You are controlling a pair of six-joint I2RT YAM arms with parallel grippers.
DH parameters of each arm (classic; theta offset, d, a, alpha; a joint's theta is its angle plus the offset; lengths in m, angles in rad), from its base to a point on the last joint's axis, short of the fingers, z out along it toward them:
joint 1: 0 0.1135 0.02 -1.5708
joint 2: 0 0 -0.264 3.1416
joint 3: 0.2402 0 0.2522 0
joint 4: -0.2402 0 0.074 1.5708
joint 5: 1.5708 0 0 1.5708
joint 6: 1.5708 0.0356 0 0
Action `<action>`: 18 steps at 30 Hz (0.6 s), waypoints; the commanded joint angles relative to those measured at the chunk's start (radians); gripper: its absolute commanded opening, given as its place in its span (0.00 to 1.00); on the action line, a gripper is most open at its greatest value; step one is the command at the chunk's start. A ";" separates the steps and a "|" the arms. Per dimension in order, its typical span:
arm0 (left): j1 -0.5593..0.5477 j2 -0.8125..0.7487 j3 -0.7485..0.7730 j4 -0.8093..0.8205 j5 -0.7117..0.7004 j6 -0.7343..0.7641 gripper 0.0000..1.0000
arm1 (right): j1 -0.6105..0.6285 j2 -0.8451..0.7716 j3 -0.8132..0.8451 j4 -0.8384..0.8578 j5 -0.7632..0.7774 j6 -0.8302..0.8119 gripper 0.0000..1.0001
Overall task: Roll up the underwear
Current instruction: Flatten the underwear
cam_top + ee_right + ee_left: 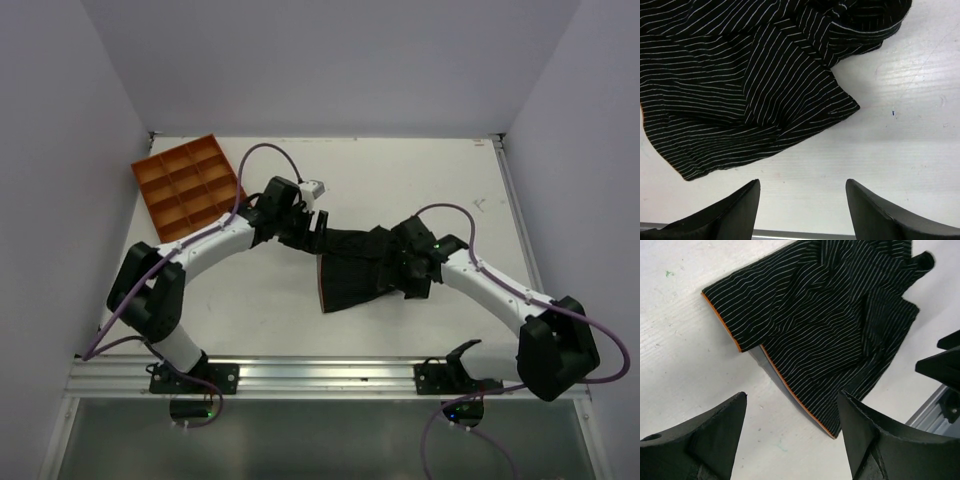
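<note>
The underwear (355, 270) is black cloth with thin white stripes and an orange edge, lying crumpled and partly folded mid-table. My left gripper (303, 232) hovers at its left end. In the left wrist view the garment (825, 320) fills the upper frame, and that gripper (791, 395) is open over bare table, with the orange hem just inside its right finger. My right gripper (412, 268) sits at the cloth's right end. In the right wrist view the underwear (740, 85) lies ahead of the open gripper (802, 182), which has only table between its fingers.
An orange compartment tray (188, 185) sits at the back left of the white table. An aluminium rail (320, 372) runs along the near edge by the arm bases. Grey walls enclose the sides and back.
</note>
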State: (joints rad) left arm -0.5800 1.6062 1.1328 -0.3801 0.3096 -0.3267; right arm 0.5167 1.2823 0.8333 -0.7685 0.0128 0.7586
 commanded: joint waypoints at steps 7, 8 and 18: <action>0.009 0.158 0.096 0.079 -0.015 0.112 0.76 | -0.035 0.053 -0.057 0.207 0.084 0.024 0.68; 0.008 0.185 0.119 0.081 -0.012 0.121 0.75 | -0.040 0.069 -0.051 0.213 0.094 0.027 0.68; 0.009 0.373 0.263 0.090 0.006 0.100 0.28 | -0.075 0.249 0.030 0.206 0.218 0.002 0.45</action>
State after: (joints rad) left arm -0.5762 1.9522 1.3277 -0.3233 0.3035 -0.2417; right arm 0.4519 1.5227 0.8196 -0.5632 0.1078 0.7635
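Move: From the left gripper, the orange waistband edge where the folded flap ends lies about 5 cm ahead, 3 cm right and 8 cm below; the flap's far corner is some 10 cm ahead and 2 cm right, the near waistband corner about 9 cm back and 3 cm right. From the right gripper, the underwear's pointed right corner is roughly 4 cm ahead, 4 cm right and 6 cm below, the open cloth loop 11 cm ahead and 6 cm right. Bring the left gripper down about 7 cm and forward 5, drifting right late, onto the orange waistband edge, and start closing sharply only at the end to pinch the band. Meanwhile lower the right gripper some 5 cm while reaching 4 cm forward, turning slightly clockwise, and narrow its fingers around the pointed right corner of the underwear. ##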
